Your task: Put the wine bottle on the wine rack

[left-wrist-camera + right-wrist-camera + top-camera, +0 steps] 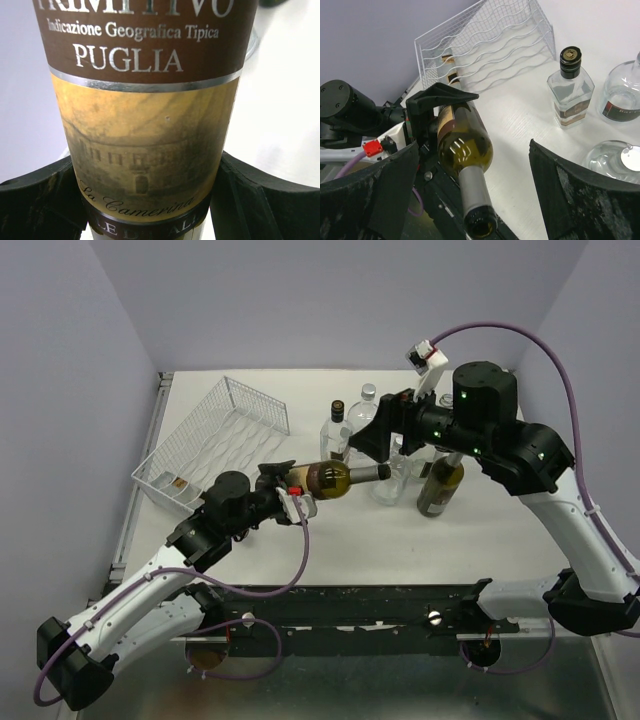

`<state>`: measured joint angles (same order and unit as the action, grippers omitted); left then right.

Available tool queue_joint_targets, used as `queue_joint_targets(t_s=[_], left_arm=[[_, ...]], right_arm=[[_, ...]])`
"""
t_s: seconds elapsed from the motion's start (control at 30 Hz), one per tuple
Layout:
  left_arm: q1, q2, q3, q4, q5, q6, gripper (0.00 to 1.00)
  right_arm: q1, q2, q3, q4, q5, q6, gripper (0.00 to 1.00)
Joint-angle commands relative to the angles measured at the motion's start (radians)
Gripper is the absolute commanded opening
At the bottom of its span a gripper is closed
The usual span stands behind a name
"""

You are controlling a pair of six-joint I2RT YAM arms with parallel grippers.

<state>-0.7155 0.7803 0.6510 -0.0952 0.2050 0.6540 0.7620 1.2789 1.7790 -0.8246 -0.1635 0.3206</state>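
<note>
The wine bottle (330, 478), olive glass with a brown and yellow label, hangs level above the table with its neck pointing right. My left gripper (290, 485) is shut on its labelled body (145, 125), a black finger (255, 200) pressed to each side. My right gripper (475, 195) stands open, its fingers (570, 190) wide apart, still short of the bottle's neck (475, 190) and not touching it. The white wire wine rack (215, 440) lies at the back left of the table, beyond the bottle (485, 40).
Two clear bottles (338, 430) (368, 405) stand behind the held bottle. A dark upright bottle (440, 485) and a clear glass vessel (388, 480) stand under my right arm. Something small and labelled (172, 483) lies at the rack's near-left end.
</note>
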Motion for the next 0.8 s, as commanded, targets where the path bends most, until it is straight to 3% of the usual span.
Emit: queue_joint_targets(t_s=[0.0,0.1,0.27,0.77], left_arm=[[-0.002,-0.004,0.041,0.016,0.08,0.347,0.0],[-0.002,0.023,0.071,-0.057,0.097,0.491,0.0],[-0.002,0.033,0.055,-0.024,0.109,0.594,0.0],[-0.002,0.062,0.078,-0.046,0.1,0.702,0.0]], right_arm=[[0.002,-0.001,0.074,-0.094,0.023,-0.05,0.99],[0.0,0.039,0.128,-0.21,0.001,-0.116,1.0],[0.0,0.109,0.169,-0.381,-0.068,-0.169,1.0],[0.082,0.135,-0.062,-0.416,-0.176,-0.173,1.0]])
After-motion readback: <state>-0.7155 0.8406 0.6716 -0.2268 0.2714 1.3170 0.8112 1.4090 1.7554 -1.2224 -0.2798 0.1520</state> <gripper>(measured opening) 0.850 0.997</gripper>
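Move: Below the open right hand is the neck of the wine bottle, about 10 cm down, 3 cm back and 2 cm left; the bottle's middle is some 10 cm left, 2 cm back and 14 cm down. On the table 30 cm beneath that hand, the square bottle stands 8 cm left and 10 cm ahead, the round clear bottle 5 cm right and 2 cm ahead. The left hand grips the wine bottle low on its body, its middle some 8 cm right, 1 cm back and 3 cm higher; the wine rack lies about 23 cm left, 20 cm ahead and 20 cm down. Turning almost in place, the left hand keeps its grip on the wine bottle and swings the neck clockwise and down by some 35 degrees, sinking only about 2 cm. The right hand, fingers still wide open, first shifts slightly right, then drops about 12 cm and draws back 5 cm towards the bottle, its fingers tipping down. ##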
